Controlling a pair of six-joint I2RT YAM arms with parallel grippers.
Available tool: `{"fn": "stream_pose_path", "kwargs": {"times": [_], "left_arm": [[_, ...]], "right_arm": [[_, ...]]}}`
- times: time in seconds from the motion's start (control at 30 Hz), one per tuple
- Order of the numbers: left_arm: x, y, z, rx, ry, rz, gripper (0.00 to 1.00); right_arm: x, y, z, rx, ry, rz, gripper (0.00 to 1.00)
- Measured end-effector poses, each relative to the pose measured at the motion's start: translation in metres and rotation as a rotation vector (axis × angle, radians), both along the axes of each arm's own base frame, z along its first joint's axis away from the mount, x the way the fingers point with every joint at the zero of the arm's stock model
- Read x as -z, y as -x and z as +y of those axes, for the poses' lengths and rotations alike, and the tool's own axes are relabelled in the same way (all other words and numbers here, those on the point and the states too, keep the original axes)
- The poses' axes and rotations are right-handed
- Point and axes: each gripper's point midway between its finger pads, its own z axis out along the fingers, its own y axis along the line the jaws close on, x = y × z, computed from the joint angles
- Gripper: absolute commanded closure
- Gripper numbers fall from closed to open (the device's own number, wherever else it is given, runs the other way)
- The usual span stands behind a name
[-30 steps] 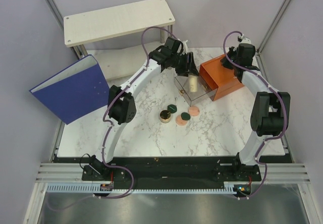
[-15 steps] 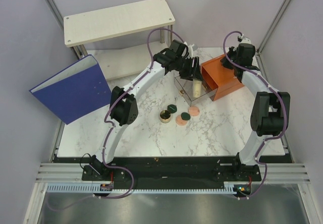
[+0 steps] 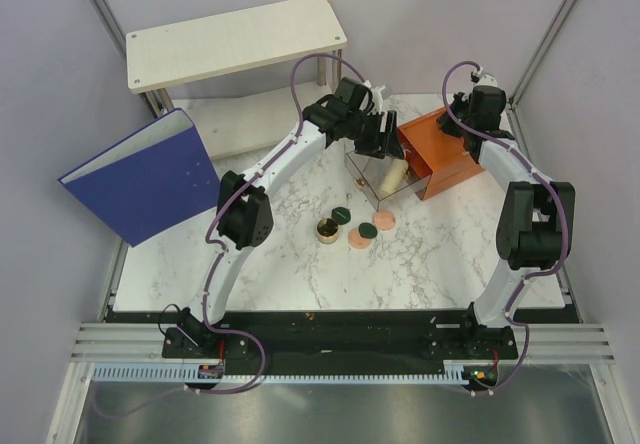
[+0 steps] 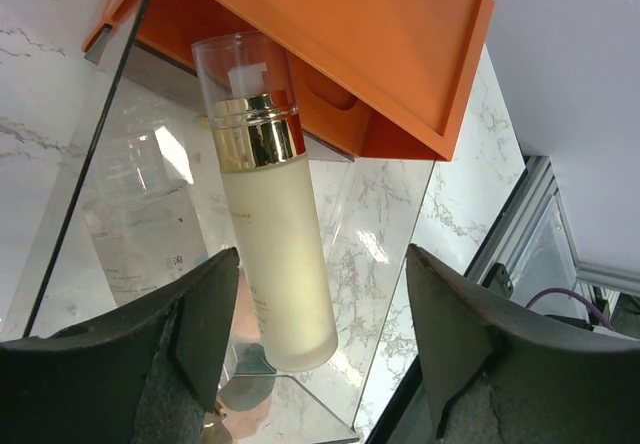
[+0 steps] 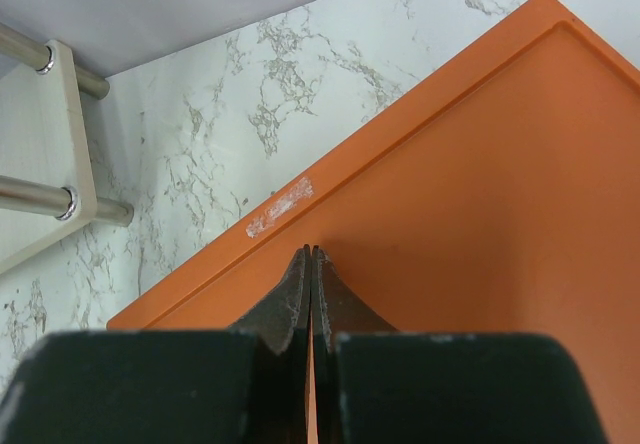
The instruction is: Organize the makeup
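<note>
The beige cylindrical bottle (image 4: 275, 254), with a gold collar and clear cap, leans tilted inside the clear pulled-out drawer (image 3: 372, 186) of the orange box (image 3: 445, 154); it also shows in the top view (image 3: 393, 175). My left gripper (image 4: 322, 254) is open just above the bottle, its fingers clear of it. A clear bottle (image 4: 135, 214) stands in the same drawer. The gold jar (image 3: 326, 229), two dark green discs (image 3: 342, 211) (image 3: 367, 231) and two peach-pink discs (image 3: 385, 220) (image 3: 357, 239) lie on the table. My right gripper (image 5: 311, 251) is shut, its tips on the orange box top (image 5: 480, 194).
A big blue binder (image 3: 145, 176) leans at the left. A white two-level shelf (image 3: 235, 39) stands at the back. Grey walls close in both sides, and the marble table (image 3: 300, 274) ends at the black rail in front.
My left gripper has let go of the beige bottle but not yet drawn back up. The bottle went from upright to leaning in the drawer. The right arm has not moved.
</note>
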Motion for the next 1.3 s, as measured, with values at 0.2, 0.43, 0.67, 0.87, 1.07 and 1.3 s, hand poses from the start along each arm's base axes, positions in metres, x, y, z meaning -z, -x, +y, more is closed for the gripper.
{"fn": "stream_pose_path", "kwargs": {"times": [0.2, 0.43, 0.67, 0.87, 1.07, 1.3], "left_arm": [[-0.019, -0.013, 0.016, -0.048, 0.014, -0.028, 0.61], [-0.066, -0.021, 0.086, -0.167, 0.038, -0.047, 0.96], [-0.028, 0.006, 0.130, -0.207, -0.006, 0.097, 0.98], [0.028, 0.029, 0.121, -0.159, -0.061, 0.256, 0.98], [0.055, 0.028, 0.104, -0.121, -0.072, 0.306, 0.98], [0.059, 0.013, 0.082, -0.112, -0.069, 0.318, 0.98]], "right_arm": [[0.000, 0.000, 0.000, 0.000, 0.001, 0.000, 1.00], [0.000, 0.000, 0.000, 0.000, 0.002, 0.000, 1.00], [0.000, 0.000, 0.000, 0.000, 0.001, 0.001, 1.00], [0.001, 0.000, 0.000, 0.000, 0.001, 0.001, 1.00], [0.000, 0.000, 0.000, -0.001, 0.001, 0.000, 1.00], [0.001, 0.000, 0.000, -0.001, 0.001, 0.004, 1.00]]}}
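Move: The left hand hangs open over the pulled-out clear drawer. The middle of its front panel, with the knob, is about 7 cm to the left, 2 cm back and 7 cm down. The cream bottle lies just right of the hand and 6 cm below, the orange cabinet 12 cm to the right and 2 cm ahead, a green sponge 11 cm back and 11 cm left on the table. From the right hand that panel is some 23 cm left and 12 cm back. Shut fingertips come up against the outside of the drawer's front panel near the knob and seem to start pushing on it. To get there the left hand rises off the released bottle, swings about 13 cm left over the panel while the fingers close, sinks some 12 cm outside it with the tips tilting further down, then comes back about 5 cm rightward. ##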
